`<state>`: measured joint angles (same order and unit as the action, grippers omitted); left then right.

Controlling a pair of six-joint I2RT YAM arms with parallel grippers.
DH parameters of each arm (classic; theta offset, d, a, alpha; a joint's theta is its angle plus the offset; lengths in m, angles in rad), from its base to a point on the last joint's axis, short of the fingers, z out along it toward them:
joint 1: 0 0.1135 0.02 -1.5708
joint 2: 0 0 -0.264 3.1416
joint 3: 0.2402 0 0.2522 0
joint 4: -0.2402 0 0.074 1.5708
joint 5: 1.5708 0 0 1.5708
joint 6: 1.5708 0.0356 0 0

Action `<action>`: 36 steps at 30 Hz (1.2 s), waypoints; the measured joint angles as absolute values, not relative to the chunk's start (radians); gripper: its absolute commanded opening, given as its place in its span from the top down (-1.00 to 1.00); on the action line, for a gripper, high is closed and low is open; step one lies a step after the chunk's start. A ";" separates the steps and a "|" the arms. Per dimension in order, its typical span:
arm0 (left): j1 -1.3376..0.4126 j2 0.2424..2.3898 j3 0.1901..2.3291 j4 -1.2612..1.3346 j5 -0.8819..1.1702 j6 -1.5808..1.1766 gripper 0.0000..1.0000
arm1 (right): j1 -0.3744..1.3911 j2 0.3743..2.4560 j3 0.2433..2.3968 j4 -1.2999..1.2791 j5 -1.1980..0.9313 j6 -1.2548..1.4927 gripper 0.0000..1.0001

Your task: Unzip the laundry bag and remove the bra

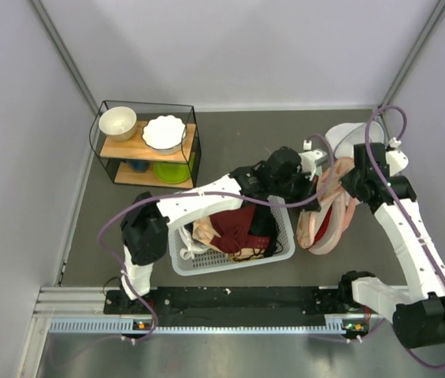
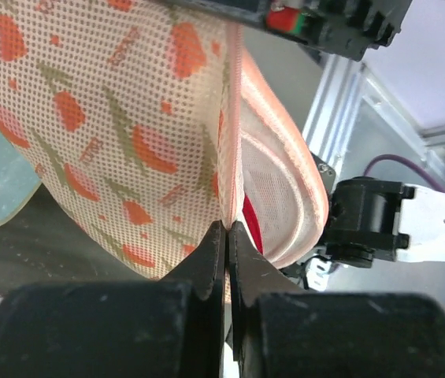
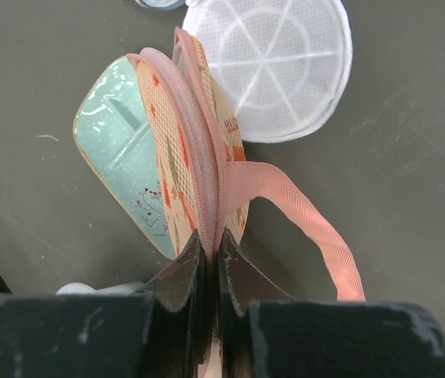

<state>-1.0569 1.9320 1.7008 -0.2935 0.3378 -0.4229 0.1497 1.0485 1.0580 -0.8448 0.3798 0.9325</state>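
Note:
The laundry bag, a peach-pink mesh pouch printed with red flowers, hangs upright between my two grippers to the right of the basket. In the left wrist view my left gripper is shut on the bag's seam edge. A strip of the red bra shows inside the gap just right of the jaws. My right gripper is shut on the bag's padded pink rim, and a pink strap loops off to the right. In the top view the left gripper is at the bag's left side and the right gripper at its upper right.
A white slatted basket with maroon, black and beige garments stands in front of the left arm. A mint-green tray lies under the bag, and a round white mesh pouch lies beyond it. A wire shelf with bowls stands at the back left.

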 measured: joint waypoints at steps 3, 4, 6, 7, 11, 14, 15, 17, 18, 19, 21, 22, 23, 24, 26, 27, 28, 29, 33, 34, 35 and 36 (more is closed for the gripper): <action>-1.005 1.930 1.650 -0.207 0.452 -0.472 1.00 | 0.108 1.047 1.053 -0.848 0.336 0.892 -0.30; -0.985 1.931 1.636 -0.193 0.491 -0.489 1.00 | 0.099 1.047 1.049 -0.849 0.324 0.880 -0.42; -0.949 1.931 1.619 -0.185 0.553 -0.521 1.00 | 0.079 1.039 1.040 -0.840 0.301 0.838 -0.70; -0.933 1.932 1.614 -0.183 0.575 -0.533 1.00 | 0.068 1.029 1.034 -0.830 0.278 0.814 -0.83; -0.896 1.935 1.611 -0.164 0.649 -0.576 1.00 | 0.049 0.966 1.010 -0.792 0.199 0.700 -0.98; -0.883 1.935 1.597 -0.134 0.685 -0.605 1.00 | 0.020 0.911 1.004 -0.769 0.149 0.644 -0.96; -0.878 1.935 1.592 -0.131 0.691 -0.611 1.00 | -0.003 0.895 0.993 -0.752 0.128 0.631 -0.94; -0.871 1.935 1.587 -0.128 0.696 -0.620 1.00 | -0.054 0.874 0.959 -0.733 0.092 0.627 -0.92; -0.865 1.935 1.587 -0.128 0.699 -0.626 1.00 | -0.091 0.865 0.924 -0.722 0.064 0.628 -0.89; -0.859 1.935 1.587 -0.127 0.700 -0.628 1.00 | -0.112 0.858 0.897 -0.720 0.051 0.630 -0.89; -0.848 1.936 1.587 -0.126 0.701 -0.630 1.00 | -0.149 0.852 0.826 -0.722 0.030 0.638 -0.88; -0.844 1.937 1.587 -0.126 0.701 -0.630 1.00 | -0.157 0.849 0.794 -0.726 0.024 0.641 -0.88; -0.839 1.940 1.587 -0.126 0.703 -0.631 1.00 | -0.161 0.845 0.764 -0.731 0.024 0.645 -0.88; -0.835 1.943 1.587 -0.127 0.703 -0.632 1.00 | -0.163 0.840 0.743 -0.738 0.024 0.648 -0.88; -0.828 1.954 1.587 -0.122 0.709 -0.639 1.00 | -0.165 0.830 0.713 -0.741 0.024 0.651 -0.87; -0.825 1.962 1.587 -0.118 0.711 -0.644 1.00 | -0.165 0.826 0.704 -0.741 0.025 0.651 -0.88; -0.823 1.971 1.587 -0.115 0.712 -0.649 1.00 | -0.166 0.825 0.696 -0.740 0.024 0.651 -0.88; -0.822 1.980 1.587 -0.112 0.712 -0.654 1.00 | -0.166 0.827 0.691 -0.740 0.023 0.651 -0.89; -0.813 2.020 1.587 -0.105 0.714 -0.672 1.00 | -0.166 0.857 0.662 -0.711 0.012 0.651 -0.98; -0.810 2.024 1.585 -0.103 0.714 -0.678 1.00 | -0.167 0.875 0.653 -0.699 0.004 0.651 -0.98; -0.806 2.025 1.581 -0.102 0.714 -0.681 1.00 | -0.167 0.900 0.644 -0.684 -0.002 0.651 -0.98; -0.801 2.025 1.579 -0.102 0.715 -0.683 1.00 | -0.167 0.930 0.634 -0.669 -0.005 0.651 -0.98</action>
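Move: Below and behind the right hand, the bra shows red in the mouth of the half-open laundry bag, about 6 cm back, 5 cm to the left and 15 cm down. The white mesh bag lies some 11 cm ahead of that hand and 2 cm left, the green tray about 10 cm ahead and 13 cm left, both 19 cm down. From the left hand, already gripping the bag's edge, the bra is level, 4 cm right and 15 cm below; the basket's middle is 3 cm ahead, 20 cm left. Letting go of the bag's zip end, the right hand opens wide, lifts about 2 cm, then draws back some 5 cm and drops to nearly 12 cm below its start, straddling over the bra in the bag's mouth. Meanwhile the left hand keeps its pinch and pulls the bag's edge forward and to the left, away from the bra, dipping late by 4 cm with the fingers tipping about 20 degrees. ##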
